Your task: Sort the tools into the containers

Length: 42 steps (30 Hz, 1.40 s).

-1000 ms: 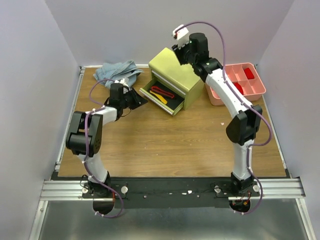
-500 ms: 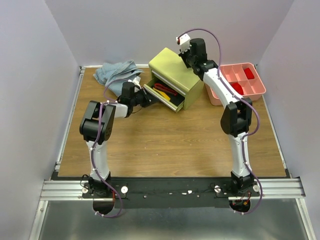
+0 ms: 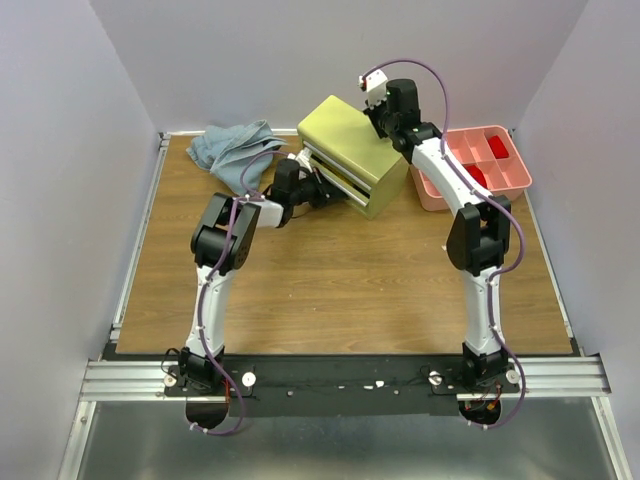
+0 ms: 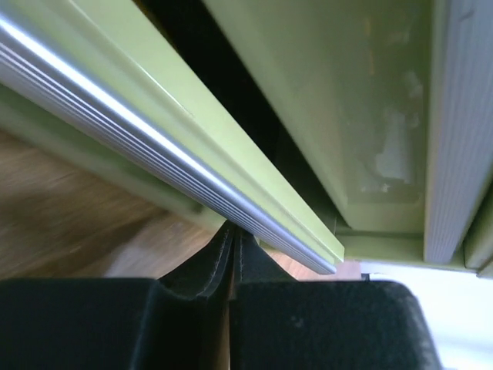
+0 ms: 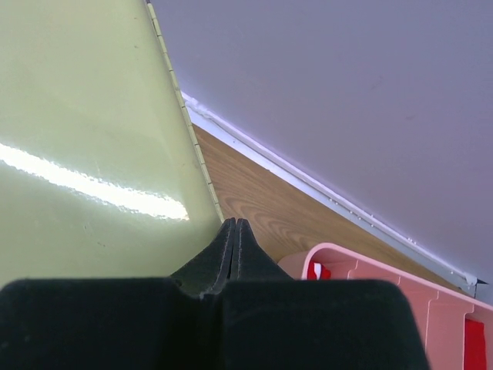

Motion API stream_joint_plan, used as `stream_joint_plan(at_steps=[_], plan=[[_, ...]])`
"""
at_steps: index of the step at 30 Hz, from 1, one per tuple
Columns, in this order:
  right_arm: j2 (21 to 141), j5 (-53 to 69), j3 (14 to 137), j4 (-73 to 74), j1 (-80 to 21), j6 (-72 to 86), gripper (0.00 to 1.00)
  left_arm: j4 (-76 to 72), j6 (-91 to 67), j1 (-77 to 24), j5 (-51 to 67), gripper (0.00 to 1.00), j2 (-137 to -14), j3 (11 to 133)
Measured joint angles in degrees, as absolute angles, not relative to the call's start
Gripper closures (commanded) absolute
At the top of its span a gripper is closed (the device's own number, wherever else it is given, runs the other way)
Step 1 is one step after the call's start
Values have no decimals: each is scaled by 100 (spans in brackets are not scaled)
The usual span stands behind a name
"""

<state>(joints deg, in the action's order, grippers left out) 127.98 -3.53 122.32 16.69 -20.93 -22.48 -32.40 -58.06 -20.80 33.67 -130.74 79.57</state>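
The yellow-green chest (image 3: pixel 350 135) stands at the back of the table, and its drawers look pushed in or nearly so. Only a bit of the yellow tool shows; the rest is hidden. My left gripper (image 3: pixel 320 187) is shut, and in the left wrist view its tips (image 4: pixel 233 229) press against the silvery front edge (image 4: pixel 139 131) of a lower drawer, with a dark gap above that edge. My right gripper (image 3: pixel 384 128) is shut too, with nothing in it. Its tips (image 5: pixel 235 225) rest at the rear hinged edge of the chest's top (image 5: pixel 77 116).
A blue-grey cloth (image 3: pixel 232 148) lies crumpled at the back left, beside the left arm. A pink divided tray (image 3: pixel 515 178) with red items stands right of the chest, and its rim (image 5: pixel 339 250) shows near my right gripper. The walls are close behind.
The lower drawer, open a second ago with red and yellow tools inside, has slid in as my left gripper moved right against it. Both grippers have shut.
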Motion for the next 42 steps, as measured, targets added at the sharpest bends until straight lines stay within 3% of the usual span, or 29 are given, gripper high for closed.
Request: stream_joint_plan(at_steps=[21,23,25,26,27,29,31,32,34,35,42], plan=[[12143,-360,11522,1822,-2152,-2252,99,-3780,-5861,-2132,3544,51,-13198,7846],[12068,-381,11489,1973,-2185,-2250,99,-3736,-5907,-2075,3568,43,-12897,7432],[12018,-429,11465,2080,-2213,-2248,83,-3671,-5913,-1925,3610,34,-12387,6871],[12001,-458,11461,2112,-2222,-2248,59,-3538,-5867,-1806,3636,30,-12070,6578],[11935,-521,11408,2115,-2233,-2233,49,-3398,-5808,-1671,3664,1,-11734,6318],[11708,-659,11194,2156,-2241,-2215,31,-3092,-5599,-1374,3715,1,-11107,5968],[11369,-727,10873,2215,-2239,-2270,22,-2762,-5371,-1096,3754,1,-10545,5745],[11201,-770,10742,2250,-2239,-2265,12,-2585,-5216,-976,3767,1,-10294,5669],[10641,-768,10309,2279,-2237,-2305,9,-2147,-4873,-849,3793,1,-9915,5588],[10416,-740,10127,2279,-2237,-2292,1,-1719,-4508,-773,3785,1,-9550,5572],[8458,-746,8259,2224,-2283,-1455,0,152,-2460,-779,3162,1,-8077,5968]])
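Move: Against the lower drawer's front, still slightly ajar, the left fingertips sit towards its right end; its middle is about 4 cm ahead and 3 cm left. The cabinet's middle lies about 8 cm ahead, 3 cm right and 3 cm up; the blue cloth is some 13 cm ahead, 28 cm left, 4 cm lower. From the right hand, at the top's back edge, the cabinet's middle is 6 cm back, 5 cm left, 9 cm down; the pink tray is 25 cm right, 2 cm back, 18 cm down. Pushing the drawer front in with the left fingertips, about 1.5 cm rightward, the left hand lingers there as its fingers spread, then retreats some 16 cm left, as far up and 10 cm back, opening wide. The shut right fingers brace at the cabinet top's back edge, ease back, then withdraw over the top, nearly 20 cm back in all and a little right and up, opening wide. ##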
